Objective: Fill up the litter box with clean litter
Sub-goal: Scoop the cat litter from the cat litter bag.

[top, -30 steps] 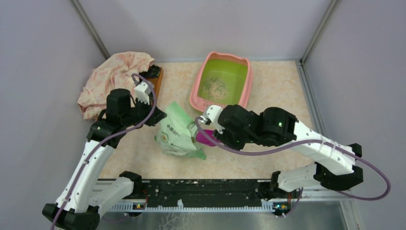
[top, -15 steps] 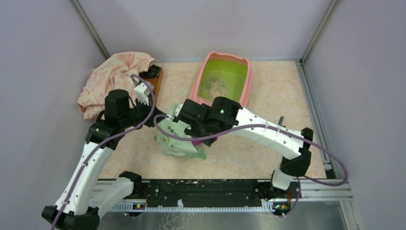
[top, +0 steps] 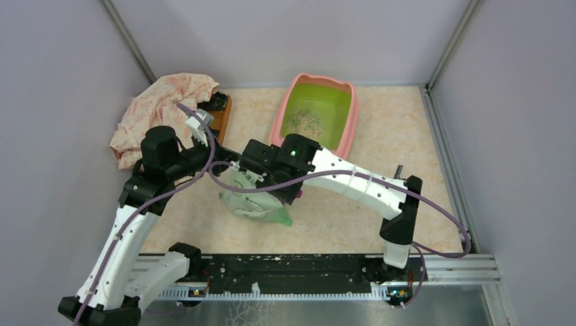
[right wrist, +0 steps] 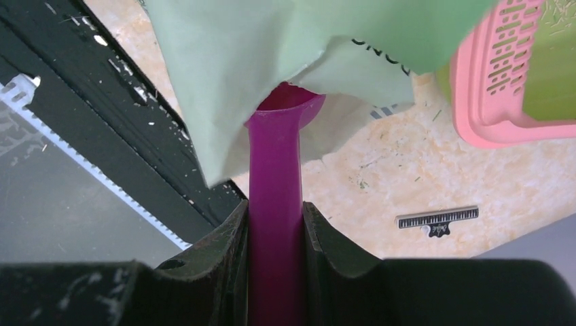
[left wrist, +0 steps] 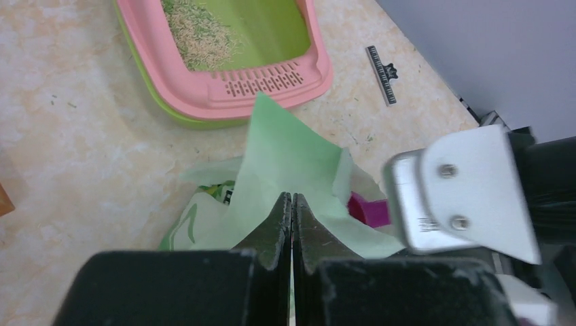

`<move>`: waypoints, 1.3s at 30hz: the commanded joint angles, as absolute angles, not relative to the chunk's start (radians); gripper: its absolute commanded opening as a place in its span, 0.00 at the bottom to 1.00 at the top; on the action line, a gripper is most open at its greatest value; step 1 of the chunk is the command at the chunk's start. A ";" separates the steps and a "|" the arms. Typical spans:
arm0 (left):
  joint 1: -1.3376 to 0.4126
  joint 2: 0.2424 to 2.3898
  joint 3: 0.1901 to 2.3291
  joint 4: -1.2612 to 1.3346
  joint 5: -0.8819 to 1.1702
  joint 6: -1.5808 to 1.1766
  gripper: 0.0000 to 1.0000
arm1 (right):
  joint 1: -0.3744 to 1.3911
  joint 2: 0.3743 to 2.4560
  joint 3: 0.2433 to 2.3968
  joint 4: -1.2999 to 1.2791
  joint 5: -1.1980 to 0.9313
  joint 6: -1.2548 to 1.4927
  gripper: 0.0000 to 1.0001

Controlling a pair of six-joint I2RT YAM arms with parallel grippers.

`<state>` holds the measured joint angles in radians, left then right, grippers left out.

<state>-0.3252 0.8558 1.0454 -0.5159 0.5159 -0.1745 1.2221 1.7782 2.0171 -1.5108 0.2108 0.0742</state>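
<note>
The litter box (top: 280, 129) stands at the back centre, pink rim and lime-green inside, with a thin patch of clean litter (top: 303, 121) on its floor. The left wrist view shows its slotted ledge (left wrist: 261, 80) and the granules (left wrist: 200, 34). A light green bag (top: 253, 204) lies in front of it. My left gripper (left wrist: 292, 197) is shut on the bag's upper flap (left wrist: 285, 149) and holds it up. My right gripper (right wrist: 275, 207) is shut on the handle of a magenta scoop (right wrist: 275, 170). The scoop's bowl reaches under the flap (right wrist: 272, 41), into the bag's mouth, mostly hidden.
A pink floral cloth (top: 166, 109) is heaped at the back left, over a brown wooden object (top: 222, 112). A small black ruler-like clip (top: 399, 170) lies on the table right of the bag. The black rail (top: 292, 268) runs along the near edge.
My right arm has swung left from the bag's right side to over the bag, bringing the scoop to the bag's mouth. The left gripper has kept hold of the flap and shifted slightly.
</note>
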 commanded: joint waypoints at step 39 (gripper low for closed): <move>-0.331 0.837 1.157 -0.827 0.184 -0.192 0.52 | 1.329 1.823 1.988 -1.407 0.222 0.107 0.00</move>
<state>-0.3305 0.8005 1.1477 -0.7506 0.1898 -0.1970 1.3205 1.8805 1.9888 -1.4494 0.2245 0.1070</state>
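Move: About 12 cm to the right hand's left, roughly level fore and aft and some 12 cm lower, is the middle of the litter bag; this hand's scoop already reaches its mouth. The litter box lies about 23 cm ahead of the right hand and 8 cm to its right. From the left hand, at the bag's upper edge, the bag's middle is about 11 cm back, 3 cm right and 17 cm below; the wooden tray is some 11 cm ahead and 9 cm left. Pushing the gripped scoop deeper into the bag's mouth, the right hand sinks about 3 cm with a slight forward reach, then sweeps left and back, ending a little lower. The left hand dips about 4 cm, opens its shut fingers halfway to release the bag's edge, then rises again and pulls off some 5 cm left, turning counter-clockwise. ##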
